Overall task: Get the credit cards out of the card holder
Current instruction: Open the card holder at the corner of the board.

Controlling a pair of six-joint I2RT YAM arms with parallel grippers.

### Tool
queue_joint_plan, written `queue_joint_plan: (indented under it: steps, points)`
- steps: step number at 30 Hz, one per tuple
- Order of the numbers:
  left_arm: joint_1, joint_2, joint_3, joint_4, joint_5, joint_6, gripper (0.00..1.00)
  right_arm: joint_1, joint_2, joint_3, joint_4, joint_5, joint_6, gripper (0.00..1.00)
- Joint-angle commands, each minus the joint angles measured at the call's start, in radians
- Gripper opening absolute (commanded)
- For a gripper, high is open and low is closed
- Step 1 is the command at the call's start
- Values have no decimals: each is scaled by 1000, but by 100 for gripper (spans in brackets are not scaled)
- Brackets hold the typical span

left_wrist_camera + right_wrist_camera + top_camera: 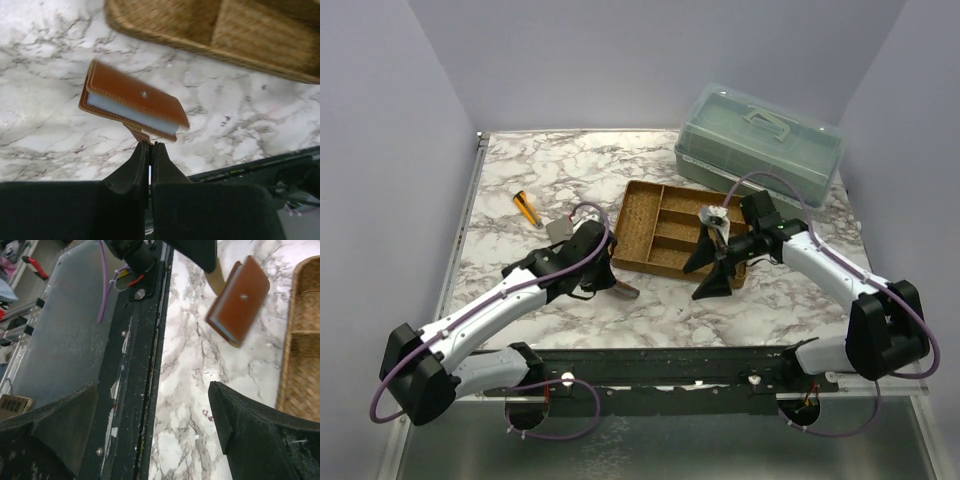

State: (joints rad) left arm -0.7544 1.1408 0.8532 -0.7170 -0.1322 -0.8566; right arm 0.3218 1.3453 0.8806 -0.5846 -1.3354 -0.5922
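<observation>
The card holder (pixel 132 102) is a closed reddish-brown leather wallet with a snap stud and a light-blue edge between its covers. It hangs tilted just above the marble. My left gripper (pixel 149 144) is shut on its snap tab (pixel 136 133). From above, the holder (pixel 624 291) shows at the tip of the left gripper (pixel 610 282), in front of the woven tray. In the right wrist view the holder (pixel 239 302) hangs ahead of my right gripper (pixel 152 387), which is open, holds nothing, and shows below it. The credit cards are hidden.
A woven tray (pixel 642 215) with dividers sits mid-table, close behind the holder. A clear green lidded box (pixel 760 140) stands at the back right. An orange pen-like thing (pixel 527 208) and a small grey square (pixel 560 228) lie at the left. A black rail (pixel 670 365) runs along the near edge.
</observation>
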Motion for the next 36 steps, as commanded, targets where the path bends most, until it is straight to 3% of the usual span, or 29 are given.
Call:
queue_joint_plan:
  steps: [1, 8, 15, 20, 28, 36]
  points:
    - [-1, -104, -5, 167, 112, 97, 0, 98, 63, 63, 79, 75, 49, 100]
    - [1, -123, -63, 285, 190, 82, 0, 255, 139, 143, 206, 269, 136, 100]
    - [0, -189, -139, 310, 280, 130, 0, 340, 220, 114, 267, 237, 188, 100]
    - [0, -253, -203, 172, 252, 48, 0, 350, 216, 63, 319, 242, 214, 100]
    - [0, -332, -345, 72, 341, -277, 0, 385, 269, 93, 311, 289, 185, 97]
    - [0, -300, -342, -72, 308, -326, 0, 440, 302, 131, 342, 449, 217, 96]
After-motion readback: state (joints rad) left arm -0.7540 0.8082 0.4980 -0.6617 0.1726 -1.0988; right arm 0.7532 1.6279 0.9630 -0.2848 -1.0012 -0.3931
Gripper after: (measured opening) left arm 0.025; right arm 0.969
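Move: The left fingers hold the card holder by its tab in the air. Its middle is about 3 cm to that hand's right, 2 cm ahead and 2 cm below. From the right hand the card holder is some 16 cm to the left, level fore and aft, and about 8 cm lower. The wicker tray's middle is roughly 12 cm ahead of the left hand and 17 cm to its right; the grey wallet about 12 cm ahead and 11 cm left. Both lie some 7 to 8 cm below. Still pinching the tab, the left hand first swings the card holder up about 5 cm and a little to the right. It then draws back about 9 cm and sinks past its starting height, coming back left, to lay the card holder open. The open right hand travels about 10 cm left and sinks nearly as far, easing back slightly, until its fingers come close beside the card holder's right edge. ##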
